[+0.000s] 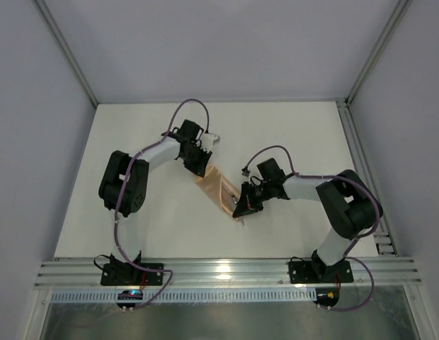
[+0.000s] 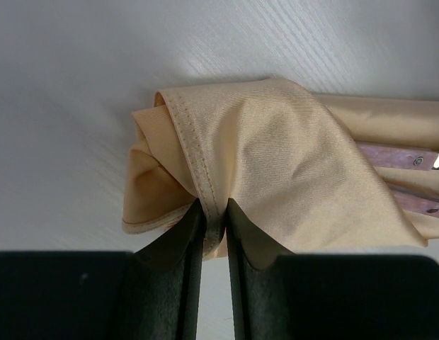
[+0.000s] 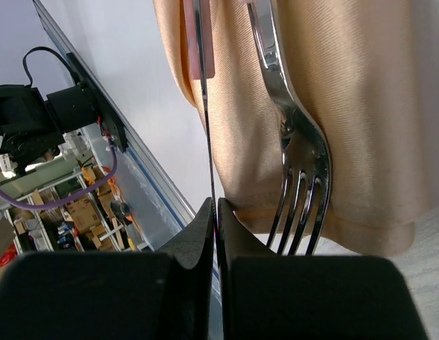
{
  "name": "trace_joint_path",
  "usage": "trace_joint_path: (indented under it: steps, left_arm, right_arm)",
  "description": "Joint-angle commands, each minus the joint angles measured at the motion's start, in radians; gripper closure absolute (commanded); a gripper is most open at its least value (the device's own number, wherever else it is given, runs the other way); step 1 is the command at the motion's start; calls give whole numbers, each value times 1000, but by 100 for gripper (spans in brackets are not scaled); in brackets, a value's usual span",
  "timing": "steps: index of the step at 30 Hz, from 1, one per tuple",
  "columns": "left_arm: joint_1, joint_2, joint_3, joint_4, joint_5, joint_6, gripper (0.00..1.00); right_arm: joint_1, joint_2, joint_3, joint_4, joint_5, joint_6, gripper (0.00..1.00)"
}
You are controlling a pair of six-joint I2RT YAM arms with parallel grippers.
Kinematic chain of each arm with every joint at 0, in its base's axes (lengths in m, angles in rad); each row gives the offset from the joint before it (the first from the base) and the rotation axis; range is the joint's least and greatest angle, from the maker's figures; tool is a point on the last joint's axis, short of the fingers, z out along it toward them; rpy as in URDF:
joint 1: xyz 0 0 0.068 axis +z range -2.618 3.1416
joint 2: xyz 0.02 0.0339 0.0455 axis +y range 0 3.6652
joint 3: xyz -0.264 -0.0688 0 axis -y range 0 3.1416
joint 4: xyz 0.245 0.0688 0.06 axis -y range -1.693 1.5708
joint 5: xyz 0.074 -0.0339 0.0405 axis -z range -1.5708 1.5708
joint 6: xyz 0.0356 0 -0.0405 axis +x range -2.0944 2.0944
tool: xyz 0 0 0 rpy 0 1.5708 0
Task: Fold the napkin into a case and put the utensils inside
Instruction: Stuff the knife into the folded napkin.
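Observation:
The peach-orange napkin [image 1: 218, 185] lies folded into a narrow case at the table's middle. My left gripper [image 2: 214, 221] is shut on a hemmed fold of the napkin [image 2: 276, 149] at its far-left end [image 1: 200, 166]. Two pale pinkish utensil handles [image 2: 400, 156] poke out from under the cloth. At the napkin's near-right end, my right gripper [image 3: 217, 212] is shut on the thin knife blade [image 3: 205, 120], seen edge-on over the cloth [image 3: 368, 106]. A silver fork [image 3: 299, 149] lies on the napkin beside it, tines toward my fingers. In the top view, that gripper [image 1: 244, 207] partly hides the utensils.
White tabletop [image 1: 297, 134] all around the napkin. An aluminium rail [image 1: 226, 273] runs along the near edge, with both arm bases on it. Frame posts [image 1: 379, 49] rise at the back corners. Grey walls enclose the sides.

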Motion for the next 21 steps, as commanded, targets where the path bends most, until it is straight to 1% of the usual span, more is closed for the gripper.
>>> trace_joint_path:
  steps: [1,8,10,11,12,14,16,18,20,21]
  left_arm:
    - [7,-15,-13,22,41,7,80]
    - [9,-18,-15,24,51,11,80]
    - [9,-23,-15,25,51,11,80]
    - [9,-21,-15,25,51,11,80]
    - [9,-23,-15,27,51,11,80]
    - [12,-23,-15,27,51,11,80]
    - [12,-21,-15,29,51,11,80]
    - [15,-21,-15,30,51,10,80]
    - [16,-18,-15,30,51,10,80]
    - [16,-20,-15,30,51,10,80]
  right_arm:
    - [-5,34,37,-39,8,-21,97]
    - [-5,74,101,-70,14,-24,91]
    - [-3,77,108,-95,28,-32,83]
    - [-3,77,108,-101,31,-35,77]
    - [-3,69,109,-125,45,-43,66]
    - [-3,48,117,-157,58,-58,60]
    - [1,5,131,-231,103,-89,54]
    - [1,-26,157,-309,135,-101,51]
    - [0,-70,186,-367,199,-129,46]
    - [1,-85,193,-427,225,-139,41]
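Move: Pinched by the blade in the right fingers, the knife already has its handle inside the folded napkin. The middle of the napkin pocket lies about 7 cm ahead and 7 cm left of the right hand, some 2 cm lower. The fork's middle is roughly 8 cm ahead of this hand and 4 cm left. From the left hand, holding the napkin's far corner, the pocket's middle is about 7 cm back and 7 cm right, 1 cm lower. Easing the knife on towards the napkin pocket, the right hand creeps under 1 cm forward while sinking about 1 cm, then opens its fingers from shut to about half and lets go of the blade. It draws off roughly 1.5 cm right and 1 cm up, fingertips tipping nearly 10 degrees farther down. The left hand stays put, still pinching the napkin corner. ##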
